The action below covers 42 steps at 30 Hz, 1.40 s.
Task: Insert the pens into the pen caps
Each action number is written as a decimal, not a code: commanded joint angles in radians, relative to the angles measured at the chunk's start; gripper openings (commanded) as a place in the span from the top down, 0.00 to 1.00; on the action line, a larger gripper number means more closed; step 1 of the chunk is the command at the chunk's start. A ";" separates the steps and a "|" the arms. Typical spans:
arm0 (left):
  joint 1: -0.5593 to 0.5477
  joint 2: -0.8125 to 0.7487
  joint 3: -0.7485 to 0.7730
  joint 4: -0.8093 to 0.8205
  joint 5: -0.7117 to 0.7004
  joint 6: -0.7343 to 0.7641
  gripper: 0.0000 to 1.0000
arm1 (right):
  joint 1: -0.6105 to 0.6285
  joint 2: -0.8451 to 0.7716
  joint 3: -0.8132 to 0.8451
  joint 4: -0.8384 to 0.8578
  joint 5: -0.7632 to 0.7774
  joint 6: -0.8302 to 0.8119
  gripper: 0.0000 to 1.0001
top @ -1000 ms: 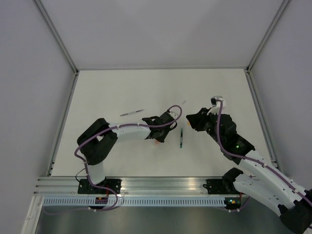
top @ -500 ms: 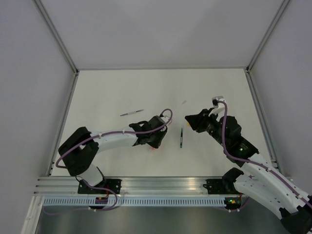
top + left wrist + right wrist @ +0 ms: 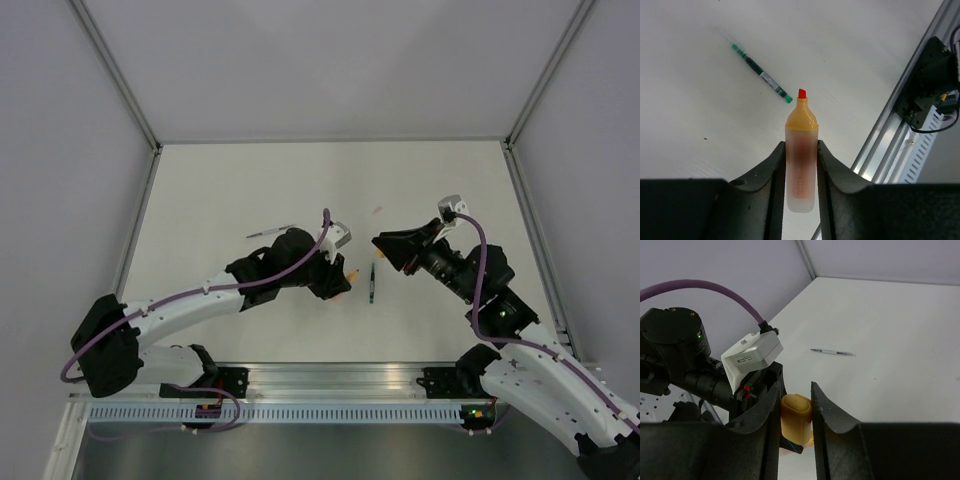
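Observation:
My left gripper (image 3: 338,280) is shut on the pink-orange marker (image 3: 801,165), whose orange neck and red tip (image 3: 352,272) stick out past the fingers toward the right arm. My right gripper (image 3: 383,245) is shut on the yellow-orange cap (image 3: 796,417), held a short way from that tip and facing the left wrist. The dark pen with green (image 3: 372,283) lies on the table between and just below the two grippers; the left wrist view also shows this green pen (image 3: 760,73). The silver-grey pen (image 3: 268,232) lies behind the left arm.
A tiny grey piece (image 3: 377,210) lies on the table beyond the right gripper. The silver-grey pen (image 3: 832,352) shows on the white table in the right wrist view. The aluminium rail (image 3: 900,125) runs along the near edge. Grey walls enclose the table on three sides.
The left arm has risen well above the table, carrying the marker up and slightly right. The right gripper with the cap has edged left toward it.

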 commanded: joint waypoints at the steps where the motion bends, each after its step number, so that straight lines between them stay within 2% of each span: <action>1: 0.004 -0.073 -0.035 0.116 0.131 0.008 0.98 | -0.003 0.033 -0.013 0.159 -0.159 -0.008 1.00; 3: 0.006 -0.122 -0.057 0.158 0.166 0.002 0.98 | -0.003 0.047 -0.016 0.239 -0.250 0.006 1.00; 8: 0.006 -0.257 -0.129 0.265 0.240 -0.039 0.98 | -0.003 0.030 -0.034 0.393 -0.327 0.076 1.00; 13: 0.006 -0.380 -0.206 0.403 0.257 -0.110 0.98 | -0.003 0.034 0.026 0.393 -0.347 0.079 1.00; 19: 0.006 -0.477 -0.342 0.668 0.237 -0.202 0.98 | -0.003 0.058 0.102 0.381 -0.388 0.078 1.00; 23: 0.006 -0.501 -0.417 0.796 0.248 -0.230 0.98 | -0.003 0.073 0.115 0.402 -0.407 0.085 1.00; 32: 0.006 -0.494 -0.467 0.968 0.315 -0.294 0.98 | -0.001 0.168 0.050 0.680 -0.569 0.226 1.00; 42: 0.006 -0.486 -0.467 1.014 0.363 -0.333 0.98 | 0.013 0.224 0.066 0.737 -0.620 0.256 1.00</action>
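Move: The left gripper holds the orange marker pen. Its orange cap, in the right fingers, is about 8 cm to the left hand's right, 2 cm ahead and some 15 cm higher. From the right hand, the marker is thus about 8 cm left, 2 cm back and 15 cm down. The green pen lies on the table about 10 cm ahead of the left hand, 6 cm to its right and 15 cm below; the silver pen is roughly 26 cm ahead, 21 cm left. Raise the left gripper about 16 cm while drawing it back some 10 cm, rolling its fingers up from their downward slant to about level so the marker stands tip up. Bring the right gripper up about 10 cm, back and left towards the marker, turning it some 35 degrees counter-clockwise to face the left hand. Keep both grips closed as they are. ##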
